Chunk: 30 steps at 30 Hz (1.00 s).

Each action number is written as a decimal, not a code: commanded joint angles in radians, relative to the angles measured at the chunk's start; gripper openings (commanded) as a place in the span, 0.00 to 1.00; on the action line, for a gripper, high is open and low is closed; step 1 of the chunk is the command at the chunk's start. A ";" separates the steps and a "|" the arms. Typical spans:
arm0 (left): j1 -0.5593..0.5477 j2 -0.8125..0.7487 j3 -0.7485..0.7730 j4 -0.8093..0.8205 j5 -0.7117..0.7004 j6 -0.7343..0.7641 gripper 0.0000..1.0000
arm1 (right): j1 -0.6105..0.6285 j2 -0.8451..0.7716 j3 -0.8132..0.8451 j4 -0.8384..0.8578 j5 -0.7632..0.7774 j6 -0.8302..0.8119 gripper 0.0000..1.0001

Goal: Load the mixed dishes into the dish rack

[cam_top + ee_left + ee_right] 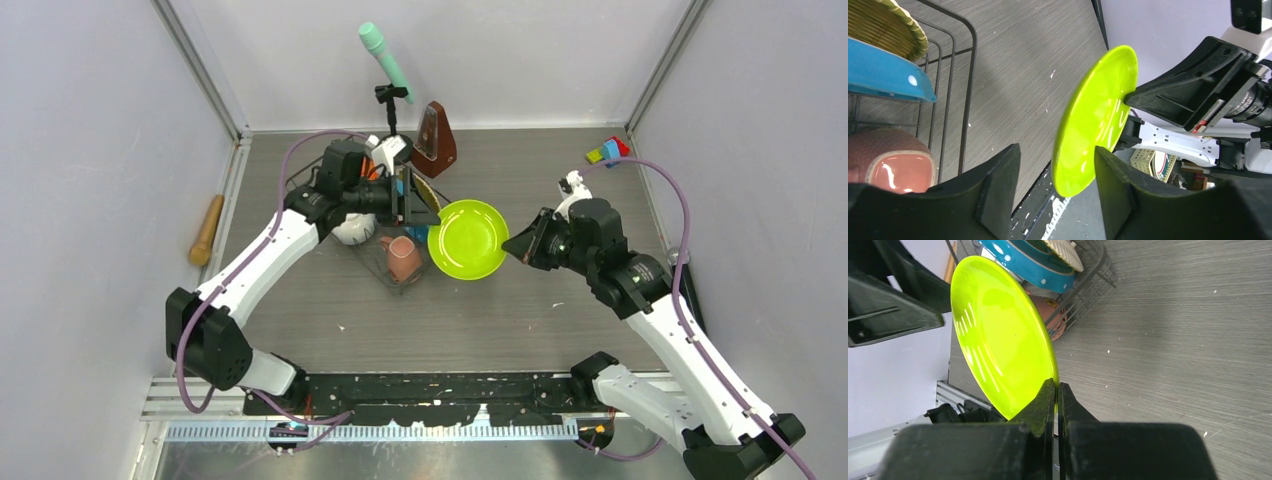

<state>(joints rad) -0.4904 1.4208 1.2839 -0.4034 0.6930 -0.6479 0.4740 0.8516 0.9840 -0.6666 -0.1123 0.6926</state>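
Note:
My right gripper (507,246) is shut on the rim of the lime-green plate (468,240) and holds it above the table, just right of the dish rack (385,270). The pinch shows in the right wrist view (1056,390), with the plate (998,335) tilted on edge. My left gripper (425,208) is open, and its jaws straddle the plate's opposite edge (1098,115) without touching it. The rack holds the blue dotted plate (883,70), the yellow woven plate (888,25), the pinkish-tan mug (404,258) and a white bowl (352,232). The left arm hides the orange bowl and grey mug.
The brown metronome (436,140) and the black stand with a teal microphone (385,60) are behind the rack. A wooden tool (207,230) lies by the left wall. Coloured blocks (608,152) sit at the back right.

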 commanded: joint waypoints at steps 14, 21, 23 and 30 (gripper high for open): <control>-0.040 0.018 0.053 0.051 0.082 0.160 0.00 | 0.003 0.041 0.080 0.098 -0.068 -0.048 0.45; -0.029 -0.064 0.144 -0.201 0.068 0.510 0.00 | 0.003 0.061 0.175 0.061 -0.161 -0.279 0.65; -0.017 -0.068 0.164 -0.239 0.114 0.551 0.00 | 0.002 0.088 0.214 0.048 -0.202 -0.320 0.67; 0.030 -0.046 0.177 -0.217 0.254 0.493 0.00 | 0.006 0.186 0.275 0.018 -0.302 -0.384 0.61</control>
<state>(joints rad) -0.4774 1.3766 1.4284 -0.6151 0.8402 -0.1673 0.4740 1.0054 1.2163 -0.6342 -0.3309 0.3801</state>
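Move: The green plate's middle lies about 6 cm right of the left gripper, 4 cm back and 2 cm lower, its near rim already between the open fingers. The pink mug in the rack is some 5 cm left, 2 cm ahead and 18 cm below this gripper; the blue dotted plate is about 10 cm ahead, 5 cm left and 17 cm below. The right gripper still pinches the opposite rim, with the plate's middle 6 cm to its left, 1 cm ahead and about level. Ease the left gripper 1-2 cm right and about 1 cm down onto the green plate's rim and pinch it shut while the right keeps its hold. Then open the right fingers and raise that hand some 6 cm, drifting left and turning counter-clockwise, as the left lifts the plate about 5 cm, drawing back and left, rolling its forward side up roughly 20 degrees and turning clockwise. ##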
